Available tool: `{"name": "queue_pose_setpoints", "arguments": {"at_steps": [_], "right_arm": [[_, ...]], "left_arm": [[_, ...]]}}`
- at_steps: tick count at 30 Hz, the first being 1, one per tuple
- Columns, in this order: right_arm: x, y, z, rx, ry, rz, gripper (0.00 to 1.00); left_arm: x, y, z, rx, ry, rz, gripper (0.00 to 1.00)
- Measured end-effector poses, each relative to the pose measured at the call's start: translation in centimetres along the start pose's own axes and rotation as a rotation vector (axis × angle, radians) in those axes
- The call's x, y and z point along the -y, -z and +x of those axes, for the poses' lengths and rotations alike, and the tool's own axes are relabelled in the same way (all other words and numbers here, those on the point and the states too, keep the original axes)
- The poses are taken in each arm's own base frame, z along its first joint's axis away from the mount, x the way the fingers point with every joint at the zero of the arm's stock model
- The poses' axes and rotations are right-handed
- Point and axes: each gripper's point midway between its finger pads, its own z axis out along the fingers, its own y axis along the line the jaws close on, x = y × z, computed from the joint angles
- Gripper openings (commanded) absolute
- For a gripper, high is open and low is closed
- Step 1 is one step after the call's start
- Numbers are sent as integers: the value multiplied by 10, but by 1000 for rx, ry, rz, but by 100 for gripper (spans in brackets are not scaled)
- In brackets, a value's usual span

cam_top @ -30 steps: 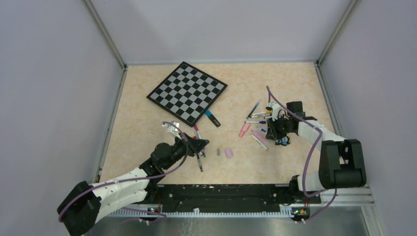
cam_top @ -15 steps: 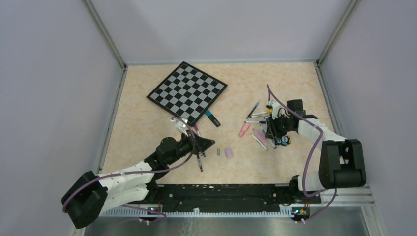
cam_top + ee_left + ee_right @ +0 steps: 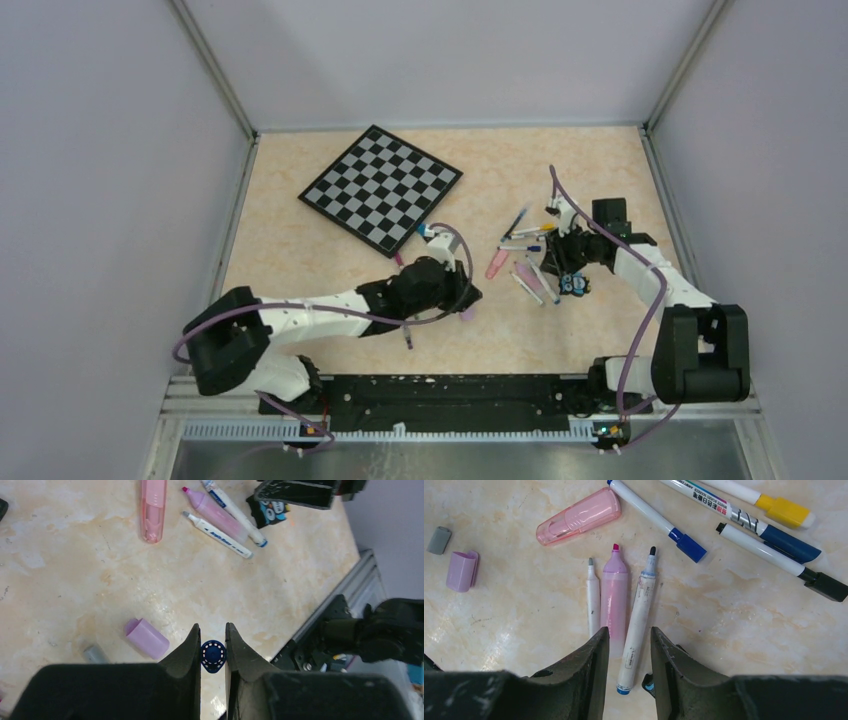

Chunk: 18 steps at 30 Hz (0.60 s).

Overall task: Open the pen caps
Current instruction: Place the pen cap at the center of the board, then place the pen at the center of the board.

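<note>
My left gripper (image 3: 213, 641) is shut on a dark blue pen cap (image 3: 213, 656), seen end-on between its fingertips, well above the table. Close to its left lie a loose lilac cap (image 3: 146, 638) and a grey cap (image 3: 95, 654). My right gripper (image 3: 629, 650) hangs open over three uncapped pens. A white pen (image 3: 638, 620) lies on the table between its fingers, beside a pink highlighter (image 3: 614, 595) and a thin white pen (image 3: 593, 600). Pens with a blue cap (image 3: 687, 545), yellow cap (image 3: 786, 511) and black cap (image 3: 826, 586) lie beyond. In the top view the left gripper (image 3: 468, 297) is mid-table.
A checkered board (image 3: 381, 187) lies at the back left. A small black-and-blue owl figure (image 3: 573, 284) sits right by the right gripper (image 3: 560, 262). A capped clear pink highlighter lies off to the left of the pen pile. Another pen (image 3: 406, 335) lies under the left forearm.
The left arm has swung right across the table, carrying the blue cap toward the loose lilac cap. The right gripper's jaws have widened, and the white pen lies free on the table.
</note>
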Motion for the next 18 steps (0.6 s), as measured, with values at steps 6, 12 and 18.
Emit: {"name": "queue_pose_setpoints", "arguments": {"at_steps": [6, 12, 18], "right_arm": [[-1, 1, -2, 5, 5, -7, 35], [-2, 1, -1, 4, 6, -10, 34], [-3, 3, -2, 6, 8, -10, 34]], "left_arm": [[-22, -41, 27, -136, -37, -229, 2], [-32, -58, 53, -231, -88, -362, 9], [-35, -65, 61, -273, -119, -423, 16]]}}
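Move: The left hand, still holding the blue pen cap, is bound for the bare spot of table about 4 cm to its right and 11 cm below, level with it fore and aft. At table height, the lilac cap lies about 2 cm left and the grey cap roughly 7 cm left, both level; the pink highlighter is some 13 cm ahead and 7 cm right. From the right hand, that spot is about 9 cm back, 16 cm left and 5 cm below. The left hand sinks about 9 cm beside the lilac cap, drifting right and tipping downward, the blue cap still gripped. ##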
